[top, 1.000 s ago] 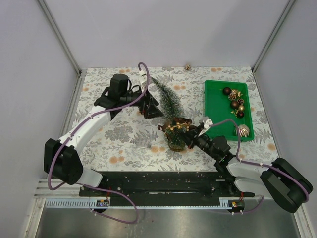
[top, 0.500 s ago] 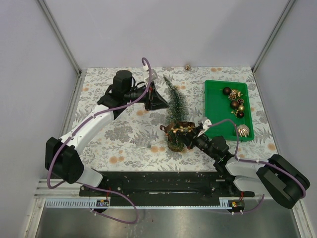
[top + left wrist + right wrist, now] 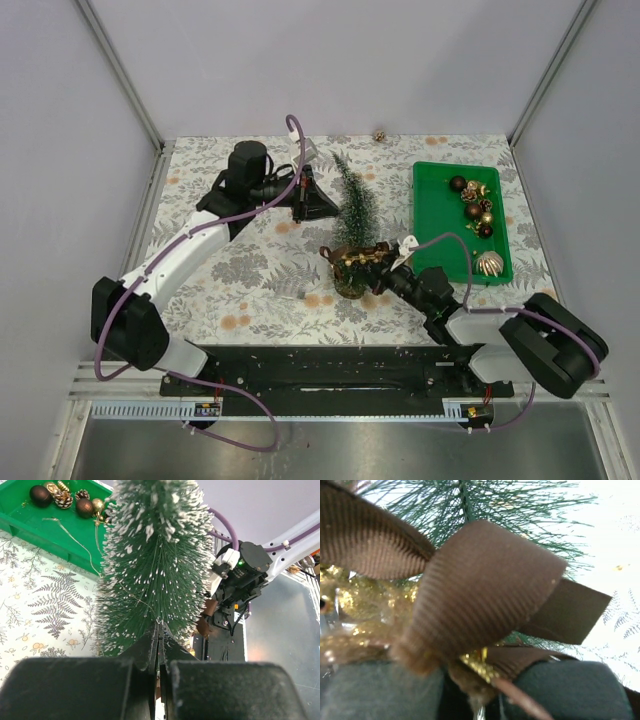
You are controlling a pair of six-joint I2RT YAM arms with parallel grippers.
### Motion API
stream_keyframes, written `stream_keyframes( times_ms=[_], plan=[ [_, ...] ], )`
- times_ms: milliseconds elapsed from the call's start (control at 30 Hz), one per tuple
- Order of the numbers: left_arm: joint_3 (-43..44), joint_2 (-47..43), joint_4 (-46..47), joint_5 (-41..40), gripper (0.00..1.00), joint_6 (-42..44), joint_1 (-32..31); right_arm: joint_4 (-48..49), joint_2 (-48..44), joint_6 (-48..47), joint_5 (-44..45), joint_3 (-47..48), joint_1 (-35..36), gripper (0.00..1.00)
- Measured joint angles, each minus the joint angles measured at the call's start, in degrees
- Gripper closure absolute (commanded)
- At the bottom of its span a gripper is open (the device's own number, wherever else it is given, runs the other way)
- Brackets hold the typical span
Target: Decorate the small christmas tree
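Observation:
The small christmas tree (image 3: 352, 200) stands upright at mid table on its wooden disc base (image 3: 349, 288); in the left wrist view its frosted bristles (image 3: 155, 555) fill the middle. My left gripper (image 3: 328, 208) comes in from the tree's left, its jaws (image 3: 158, 627) shut with the tips pinched into the bristles. My right gripper (image 3: 378, 270) is shut on a brown ribbon bow with gold glitter (image 3: 355, 258), held against the tree's lower front. That bow (image 3: 485, 580) covers most of the right wrist view, clamped between the dark fingers (image 3: 570, 690).
A green tray (image 3: 430, 225) at the right holds several dark and gold baubles (image 3: 472, 205) and a pale pinecone ornament (image 3: 488, 263). A thin wire (image 3: 70, 535) runs from the tray (image 3: 30, 520) towards the tree. A small gold ornament (image 3: 379, 135) lies at the table's far edge.
The tree went from leaning left to upright. My left gripper closed on its bristles. The right gripper with the bow stayed against the tree's lower part.

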Motion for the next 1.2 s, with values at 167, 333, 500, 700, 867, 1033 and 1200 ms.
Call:
stream_keyframes(
  times_ms=[167,333,500,700,867,1033,1200],
  plan=[
    [-0.02,-2.47,-1.51,0.00,1.00,0.42,2.12,5.84,8.13,-0.98,-0.02,3.28,0.00,0.91],
    [-1.64,-7.08,-3.56,-0.02,1.00,2.54,4.72,7.80,10.99,-0.85,-0.24,4.24,0.00,0.79],
    [-6.71,-11.04,-4.39,0.09,1.00,3.72,5.01,1.81,7.15,-0.52,-0.59,3.65,0.00,0.57],
    [-8.81,-11.63,-4.28,0.15,1.00,3.72,5.01,-14.84,-11.10,-0.02,-0.85,3.45,0.00,0.35],
    [-8.81,-11.98,-3.80,-0.07,1.00,3.69,5.09,-31.91,-28.52,0.87,-1.60,5.33,0.00,0.28],
    [-8.90,-12.35,-3.32,-0.52,1.00,3.72,5.27,-45.22,-38.95,4.24,-4.50,11.37,0.00,0.23],
    [-9.05,-12.44,-3.08,-0.79,1.00,3.74,5.31,-58.82,-35.60,4.68,-0.74,28.41,0.04,0.20]
  ],
)
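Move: Held in the shut right fingers is the brown bow with gold baubles, its middle some 3 cm left and 2 cm ahead. It bears against the tree, whose middle is about 3 cm ahead, 4 cm left and 8 cm higher; the green tray is roughly 19 cm ahead, 21 cm right and 12 cm lower. For the shut left hand, the tree's middle lies level fore and aft, 4 cm right and 9 cm below. Pushing the bow about 2.5 cm forward and left into the tree, the right hand opens its fingers wide, lets go, then backs off and climbs away, ending some 18 cm higher. The left hand, fingers still shut on the tree's upper needles, pulls left about 5 cm and a little back, with a brief rise and dip, then stays there. ##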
